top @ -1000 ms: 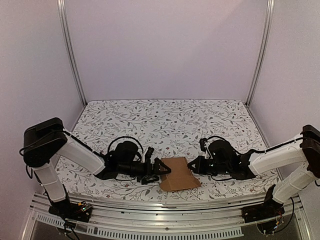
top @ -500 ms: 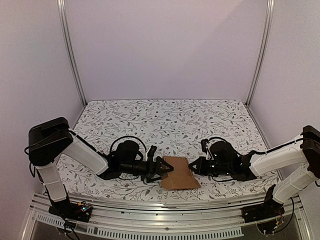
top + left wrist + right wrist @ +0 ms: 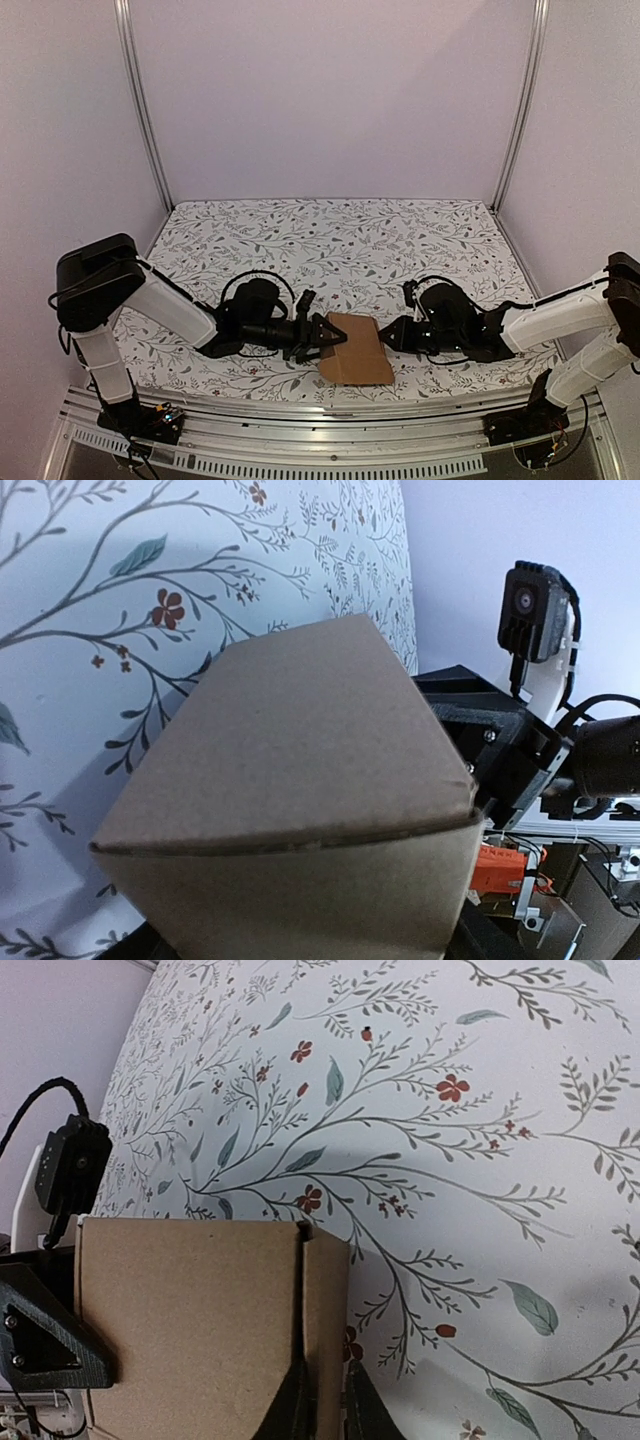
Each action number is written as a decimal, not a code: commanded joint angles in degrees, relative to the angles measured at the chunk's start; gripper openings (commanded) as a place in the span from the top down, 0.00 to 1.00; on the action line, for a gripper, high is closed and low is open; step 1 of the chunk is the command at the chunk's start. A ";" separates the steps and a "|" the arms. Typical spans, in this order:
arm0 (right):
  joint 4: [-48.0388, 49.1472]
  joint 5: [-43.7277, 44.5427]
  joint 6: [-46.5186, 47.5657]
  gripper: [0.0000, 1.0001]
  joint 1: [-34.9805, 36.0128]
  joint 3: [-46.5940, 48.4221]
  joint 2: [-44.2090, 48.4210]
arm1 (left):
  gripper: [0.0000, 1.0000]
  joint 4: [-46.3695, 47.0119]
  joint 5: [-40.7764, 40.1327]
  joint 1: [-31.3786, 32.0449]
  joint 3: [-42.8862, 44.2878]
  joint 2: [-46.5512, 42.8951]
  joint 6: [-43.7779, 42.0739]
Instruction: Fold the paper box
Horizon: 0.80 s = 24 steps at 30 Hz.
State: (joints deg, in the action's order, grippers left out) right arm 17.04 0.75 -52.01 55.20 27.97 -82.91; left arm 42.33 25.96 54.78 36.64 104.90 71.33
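Note:
The paper box (image 3: 356,350) is a brown cardboard piece held just above the floral cloth near the table's front, between both arms. My left gripper (image 3: 320,336) meets its left side; in the left wrist view the paper box (image 3: 300,780) fills the space between my jaws, and only dark fingertips show on both sides of it at the bottom edge. My right gripper (image 3: 386,335) comes from the right. Its two fingertips (image 3: 300,1405) stand close together on a narrow side flap of the paper box (image 3: 190,1310). The left gripper's black finger (image 3: 45,1345) presses the far side.
The floral tablecloth (image 3: 340,250) covers the table. Aluminium posts (image 3: 140,110) and pale walls close in the back and sides. A metal rail (image 3: 330,420) runs along the front edge, just below the box.
My left gripper has moved right onto the box's left side and its jaws have narrowed around it. The box has shifted slightly. The right gripper has stayed on its flap.

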 commanded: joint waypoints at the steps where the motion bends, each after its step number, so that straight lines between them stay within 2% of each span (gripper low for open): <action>1: -8.23 -1.09 1.36 0.79 0.44 -1.40 2.59 | 0.47 -2.60 0.66 -0.88 0.60 -1.81 -1.81; 7: -11.88 1.97 5.67 0.67 0.44 -0.26 11.99 | 0.49 -1.72 2.68 -2.76 -0.87 -4.22 -0.65; 11: -15.82 1.54 13.56 0.54 0.45 1.67 17.52 | 0.50 -0.48 6.29 -4.69 -1.99 -6.16 1.07; 15: -21.34 0.09 22.03 0.47 0.49 5.05 20.55 | 0.50 -0.28 10.47 -6.92 -3.28 -8.73 2.22; 18: -24.07 -2.11 28.91 0.33 0.49 7.75 22.29 | 0.52 0.06 14.96 -8.79 -3.68 -10.90 3.37; 22: -26.11 -5.09 38.56 0.24 0.52 12.28 22.63 | 0.56 -1.19 22.01 -11.86 -3.40 -14.15 3.77; 24: -27.03 -6.54 43.25 0.14 0.46 14.45 22.09 | 0.57 -2.80 24.02 -13.39 -3.38 -16.14 3.58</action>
State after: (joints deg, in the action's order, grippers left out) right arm -5.93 -2.04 -22.37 55.48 38.04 -61.01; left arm 41.12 42.26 44.51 33.58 92.51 74.41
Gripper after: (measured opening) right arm 0.794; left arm 0.650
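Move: The paper box, already held between the left fingers near its left edge, has its middle some 4 cm to the right of the left hand, level in reach and height. From the right hand, whose tips are at the box's right-hand edge, that middle lies about 6 cm left and 1 cm back, at about the same height. The unfolded end flap sticks out towards the robot, its middle roughly 8 cm back from the left hand and 4 cm right, and a little lower. The box, still pinched lid-and-underside by the left fingers, is raised about 7 cm and carried some 4 cm left, its right side tipping up about 10 degrees. The nearly shut right fingers come free of its right edge, backing off a couple of centimetres to the right, then rise about 13 cm, opening wide as the hand tilts its fingers up and turns counter-clockwise. ##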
